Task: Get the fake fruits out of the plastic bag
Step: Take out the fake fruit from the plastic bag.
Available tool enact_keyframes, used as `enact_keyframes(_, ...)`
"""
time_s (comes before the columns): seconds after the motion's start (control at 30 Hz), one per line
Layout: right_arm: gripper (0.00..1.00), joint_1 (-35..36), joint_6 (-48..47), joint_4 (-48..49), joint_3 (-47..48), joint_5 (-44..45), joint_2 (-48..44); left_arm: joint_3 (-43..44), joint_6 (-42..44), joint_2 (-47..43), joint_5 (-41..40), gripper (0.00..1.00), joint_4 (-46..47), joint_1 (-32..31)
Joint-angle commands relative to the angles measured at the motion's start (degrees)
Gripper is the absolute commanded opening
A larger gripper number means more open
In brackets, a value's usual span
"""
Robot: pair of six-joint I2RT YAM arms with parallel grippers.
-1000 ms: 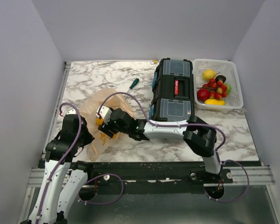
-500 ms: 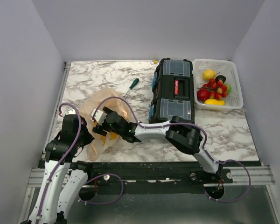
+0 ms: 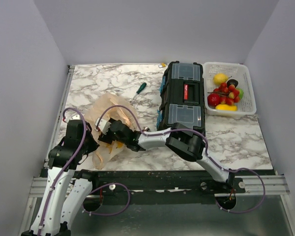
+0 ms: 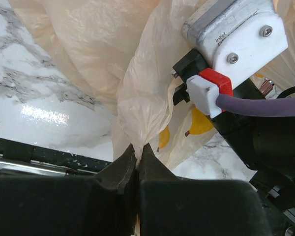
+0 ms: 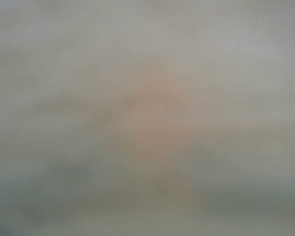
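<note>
The peach plastic bag (image 3: 104,104) lies crumpled at the table's near left. My left gripper (image 4: 137,146) is shut on a gathered fold of the bag (image 4: 142,98) and holds it up. My right gripper (image 3: 107,133) reaches into the bag's mouth from the right, and the film hides its fingers. The right wrist view is a grey-peach blur. Orange-yellow fake fruits (image 4: 200,123) show through the film beside the right wrist camera block (image 4: 236,34). More fake fruits (image 3: 225,94), red, yellow, green and dark, lie in the white basket (image 3: 250,101).
A black toolbox (image 3: 183,98) stands between the bag and the basket, just behind the right arm's forearm. A green-handled screwdriver (image 3: 140,88) lies behind the bag. Grey walls close in the left, back and right sides.
My right arm has pushed further left, and its gripper has gone deeper into the bag. The bag has bunched up around it. The left gripper keeps its hold.
</note>
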Motion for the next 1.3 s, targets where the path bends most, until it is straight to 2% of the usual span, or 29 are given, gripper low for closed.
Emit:
enact_keyframes(0.0,0.71,-0.6,0.8,2.0,0.9,-2.5,1.6,0.6,0.1,0.1,-0.7,0.00,-0.3,0.3)
enact_keyframes(0.17,0.56,-0.5,1.2,1.8,0.0,-3.1,0.8,0.6,0.0,0.1,-0.8,0.00,-0.2,0.2)
enact_keyframes(0.4,0.26,-0.6,2.6,-2.0,-0.9,-2.6,-3.9,0.4,-0.2,-1.4,-1.0,0.00,0.7,0.3)
enact_keyframes(0.6,0.12,-0.5,5.6,-6.2,-4.5,-4.4,-9.4,-0.2,-1.1,-3.6,-1.1,0.00,2.9,0.2)
enact_keyframes(0.73,0.06,-0.5,8.8,-7.7,-7.9,-5.8,-13.4,-0.7,-1.5,-3.6,-1.0,0.00,4.5,0.3)
enact_keyframes(0.97,0.03,-0.5,12.1,-11.8,-12.7,-7.9,-19.7,-0.8,-2.0,-2.7,-2.2,0.00,6.2,0.2)
enact_keyframes(1.27,0.03,-0.4,14.8,-13.5,-17.3,-17.8,-28.7,-0.8,-2.8,-4.2,-5.5,0.00,6.5,0.3)
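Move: The orange-yellow fake fruit lies deep in the plastic bag, practically between the right gripper's open fingers: about 1 cm farther out, 1 cm to the left and 1 cm below. From that hand the brown tap stands some 21 cm right and 4 cm back, and the screwdriver some 17 cm right and 14 cm out, both slightly lower. From the left gripper, which already pinches the bag, the fruit is roughly 13 cm straight ahead and 10 cm down. Close the right gripper around the sides of the fruit inside the bag, then draw it up some 7 cm while pulling back as far and somewhat to the right, towards the bag's open side, tipping the fingers about 15 degrees further down. Keep the bag pinched in the left gripper and ease that hand about 2 cm up and forward. ##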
